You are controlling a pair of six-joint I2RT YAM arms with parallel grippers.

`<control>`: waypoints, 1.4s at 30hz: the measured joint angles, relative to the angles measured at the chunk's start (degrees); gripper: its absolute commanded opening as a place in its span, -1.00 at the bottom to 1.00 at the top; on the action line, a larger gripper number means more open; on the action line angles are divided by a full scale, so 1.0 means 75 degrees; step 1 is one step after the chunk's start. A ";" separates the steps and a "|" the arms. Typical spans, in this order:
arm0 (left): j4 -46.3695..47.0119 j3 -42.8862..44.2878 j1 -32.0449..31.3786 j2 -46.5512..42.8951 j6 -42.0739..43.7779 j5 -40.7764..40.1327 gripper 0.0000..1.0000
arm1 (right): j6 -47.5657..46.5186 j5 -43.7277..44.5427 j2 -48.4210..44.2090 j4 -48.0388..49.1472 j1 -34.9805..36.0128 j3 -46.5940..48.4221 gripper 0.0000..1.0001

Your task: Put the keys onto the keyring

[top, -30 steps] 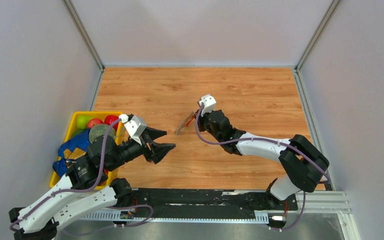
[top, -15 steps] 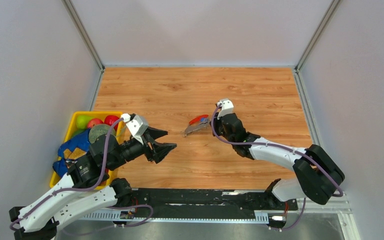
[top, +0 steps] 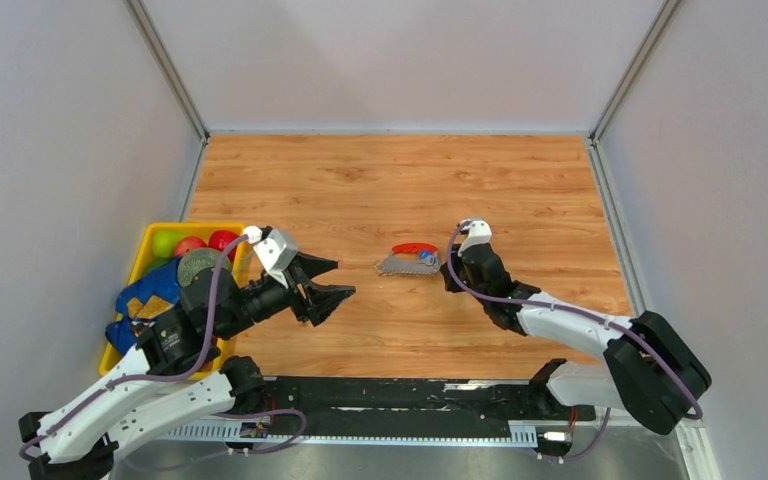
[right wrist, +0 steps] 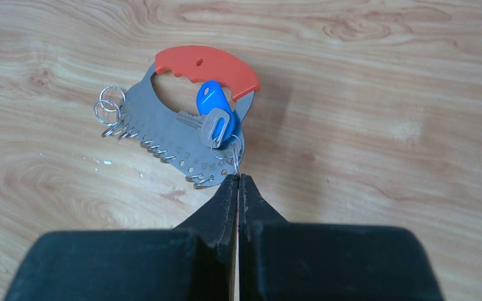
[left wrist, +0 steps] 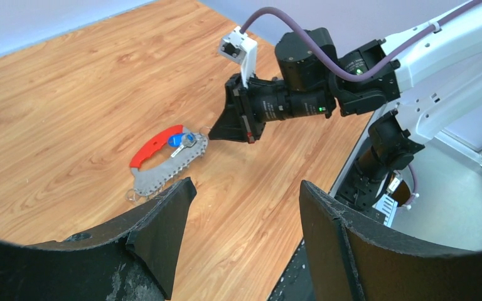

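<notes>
The keyring, a red curved handle on a grey toothed plate, lies flat mid-table. On it rest the keys, silvery with a blue tag. A thin wire ring runs from them into the tips of my right gripper, which is shut on that ring at the plate's right end. My left gripper hangs open and empty to the left of the keyring, apart from it.
A yellow bin with green and red balls and a blue cloth stands at the left wall. Grey walls close in the wooden table on three sides. A black rail runs along the near edge.
The right arm swung right and toward the near edge, carrying the keyring with it and bringing it from tilted on edge to flat on the table. The left arm stayed put.
</notes>
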 measured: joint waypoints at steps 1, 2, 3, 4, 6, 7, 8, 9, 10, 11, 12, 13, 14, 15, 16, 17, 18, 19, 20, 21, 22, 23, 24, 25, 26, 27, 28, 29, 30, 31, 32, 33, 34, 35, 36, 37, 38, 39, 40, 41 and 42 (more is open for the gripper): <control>0.0000 -0.0003 0.0000 0.0009 -0.0003 0.0000 0.45 | 0.0055 0.0012 -0.0122 -0.0058 -0.0009 -0.0102 -0.98; 0.0003 -0.0006 0.0000 0.0020 -0.0003 -0.0003 0.45 | 0.0111 0.0029 -0.0268 -0.0093 -0.0015 -0.0219 -0.94; 0.0006 -0.0015 0.0000 0.0038 -0.0003 -0.0003 0.45 | 0.0163 0.0047 -0.0402 -0.0149 -0.0026 -0.0321 -0.90; 0.0009 -0.0029 0.0000 0.0061 -0.0003 -0.0003 0.45 | 0.0221 0.0067 -0.0525 -0.0201 -0.0047 -0.0405 -0.84; 0.0003 -0.0047 0.0000 0.0108 -0.0003 -0.0006 0.46 | 0.0315 0.0122 -0.0752 -0.0335 -0.0093 -0.0519 -0.57; 0.0006 -0.0050 0.0000 0.0134 -0.0003 -0.0006 0.45 | 0.0353 0.0160 -0.0836 -0.0425 -0.0105 -0.0530 -0.42; 0.0003 -0.0050 0.0000 0.0146 -0.0003 -0.0009 0.46 | 0.0385 0.0204 -0.0941 -0.0516 -0.0122 -0.0536 -0.28; 0.0003 -0.0050 0.0000 0.0154 -0.0006 -0.0009 0.45 | 0.0405 0.0251 -0.1052 -0.0597 -0.0143 -0.0536 -0.18; 0.0006 -0.0050 0.0000 0.0157 -0.0006 -0.0009 0.45 | 0.0449 0.0300 -0.1169 -0.0653 -0.0154 -0.0539 -0.10; 0.0006 -0.0050 0.0000 0.0154 -0.0006 -0.0009 0.45 | 0.0452 0.0350 -0.1314 -0.0714 -0.0178 -0.0545 -0.04; 0.0006 -0.0050 0.0000 0.0154 -0.0009 -0.0009 0.45 | 0.0469 0.0388 -0.1457 -0.0769 -0.0207 -0.0551 0.02; 0.0003 -0.0050 0.0000 0.0154 -0.0012 -0.0012 0.46 | 0.0463 0.0420 -0.1632 -0.0851 -0.0251 -0.0554 0.06; 0.0006 -0.0050 0.0000 0.0154 -0.0017 -0.0012 0.46 | 0.0466 0.0452 -0.1772 -0.0915 -0.0286 -0.0554 0.09; 0.0003 -0.0050 0.0000 0.0154 -0.0020 -0.0015 0.46 | 0.0463 0.0469 -0.1918 -0.0976 -0.0318 -0.0554 0.12; 0.0003 -0.0050 0.0000 0.0152 -0.0020 -0.0035 0.46 | 0.0463 0.0495 -0.2043 -0.1037 -0.0347 -0.0554 0.16; 0.0006 -0.0050 0.0000 0.0149 -0.0020 -0.0041 0.46 | 0.0460 0.0501 -0.2142 -0.1107 -0.0364 -0.0551 0.19; 0.0003 -0.0050 0.0000 0.0143 -0.0020 -0.0052 0.47 | 0.0449 0.0504 -0.2215 -0.1154 -0.0370 -0.0545 0.23; 0.0006 -0.0050 0.0000 0.0143 -0.0020 -0.0067 0.47 | 0.0414 0.0495 -0.2273 -0.1317 -0.0379 -0.0469 0.34; 0.0006 -0.0050 0.0000 0.0143 -0.0020 -0.0079 0.48 | 0.0399 0.0490 -0.2282 -0.1387 -0.0382 -0.0420 0.46; 0.0003 -0.0050 0.0000 0.0143 -0.0020 -0.0099 0.48 | 0.0361 0.0458 -0.2282 -0.1539 -0.0382 -0.0300 0.60; 0.0003 -0.0050 0.0000 0.0143 -0.0017 -0.0114 0.49 | 0.0332 0.0431 -0.2282 -0.1635 -0.0382 -0.0207 0.79; 0.0003 -0.0050 0.0000 0.0143 -0.0017 -0.0125 0.50 | 0.0277 0.0385 -0.2282 -0.1769 -0.0382 -0.0041 0.97; 0.0003 -0.0050 0.0000 0.0143 -0.0015 -0.0146 0.52 | 0.0242 0.0358 -0.2282 -0.1848 -0.0382 0.0119 0.99; 0.0000 -0.0050 0.0000 0.0143 -0.0009 -0.0169 0.60 | 0.0201 0.0367 -0.2282 -0.1923 -0.0382 0.0274 1.00; 0.0000 -0.0047 0.0000 0.0146 0.0000 -0.0221 0.67 | 0.0114 0.0373 -0.2285 -0.1988 -0.0382 0.0455 1.00; -0.0009 -0.0041 0.0000 0.0154 0.0006 -0.0289 0.79 | 0.0047 0.0391 -0.2294 -0.2008 -0.0382 0.0600 1.00; -0.0012 -0.0032 0.0000 0.0163 0.0035 -0.0335 0.84 | -0.0012 0.0434 -0.2302 -0.2057 -0.0382 0.0772 1.00; -0.0020 -0.0012 0.0000 0.0184 0.0067 -0.0391 0.88 | -0.0070 0.0475 -0.2308 -0.2130 -0.0382 0.0915 1.00; -0.0058 0.0032 0.0000 0.0216 0.0082 -0.0446 0.90 | -0.0134 0.0513 -0.2314 -0.2206 -0.0382 0.1096 1.00; -0.0079 0.0090 0.0000 0.0256 0.0096 -0.0493 0.97 | -0.0189 0.0519 -0.2320 -0.2256 -0.0382 0.1230 1.00; -0.0096 0.0189 0.0000 0.0321 0.0119 -0.0554 0.98 | -0.0280 0.0513 -0.2323 -0.2355 -0.0382 0.1416 1.00; -0.0102 0.0265 0.0000 0.0370 0.0152 -0.0595 0.99 | -0.0353 0.0504 -0.2323 -0.2428 -0.0382 0.1591 0.99; -0.0119 0.0367 0.0000 0.0425 0.0175 -0.0659 0.99 | -0.0405 0.0493 -0.2323 -0.2480 -0.0382 0.1754 0.99; -0.0122 0.0463 0.0000 0.0484 0.0201 -0.0717 1.00 | -0.0458 0.0490 -0.2320 -0.2524 -0.0382 0.1955 0.99; -0.0137 0.0589 0.0000 0.0551 0.0227 -0.0784 1.00 | -0.0487 0.0490 -0.2320 -0.2544 -0.0379 0.2151 0.99; -0.0137 0.0667 0.0000 0.0603 0.0245 -0.0833 1.00 | -0.0504 0.0493 -0.2320 -0.2550 -0.0367 0.2296 0.99; -0.0140 0.0775 0.0000 0.0667 0.0268 -0.0912 1.00 | -0.0522 0.0519 -0.2308 -0.2579 -0.0315 0.2480 0.99; -0.0131 0.0868 0.0000 0.0746 0.0283 -0.0991 1.00 | -0.0533 0.0545 -0.2299 -0.2582 -0.0277 0.2597 0.99; -0.0117 0.0965 0.0000 0.0831 0.0306 -0.1093 1.00 | -0.0565 0.0612 -0.2261 -0.2611 -0.0198 0.2751 0.99; -0.0093 0.1040 0.0000 0.0930 0.0329 -0.1198 1.00 | -0.0612 0.0729 -0.2186 -0.2632 -0.0064 0.2949 1.00; -0.0082 0.1084 0.0000 0.0997 0.0338 -0.1271 1.00 | -0.0641 0.0790 -0.2122 -0.2637 0.0038 0.3075 0.99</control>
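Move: The red-handled keyring plate, a ring at its near right corner already pinched by the right fingers, is centred about 6 cm left, 2 cm ahead and 2 cm below that hand. On it lie the blue-tagged keys, some 4 cm left and 3 cm ahead of the hand, 2 cm below. From the raised left hand the plate is roughly 17 cm ahead, 14 cm right and 27 cm down. Right hand draws the keyring plate back-right, lets go and rises about 20 cm; left opens wider, easing forward-up. ##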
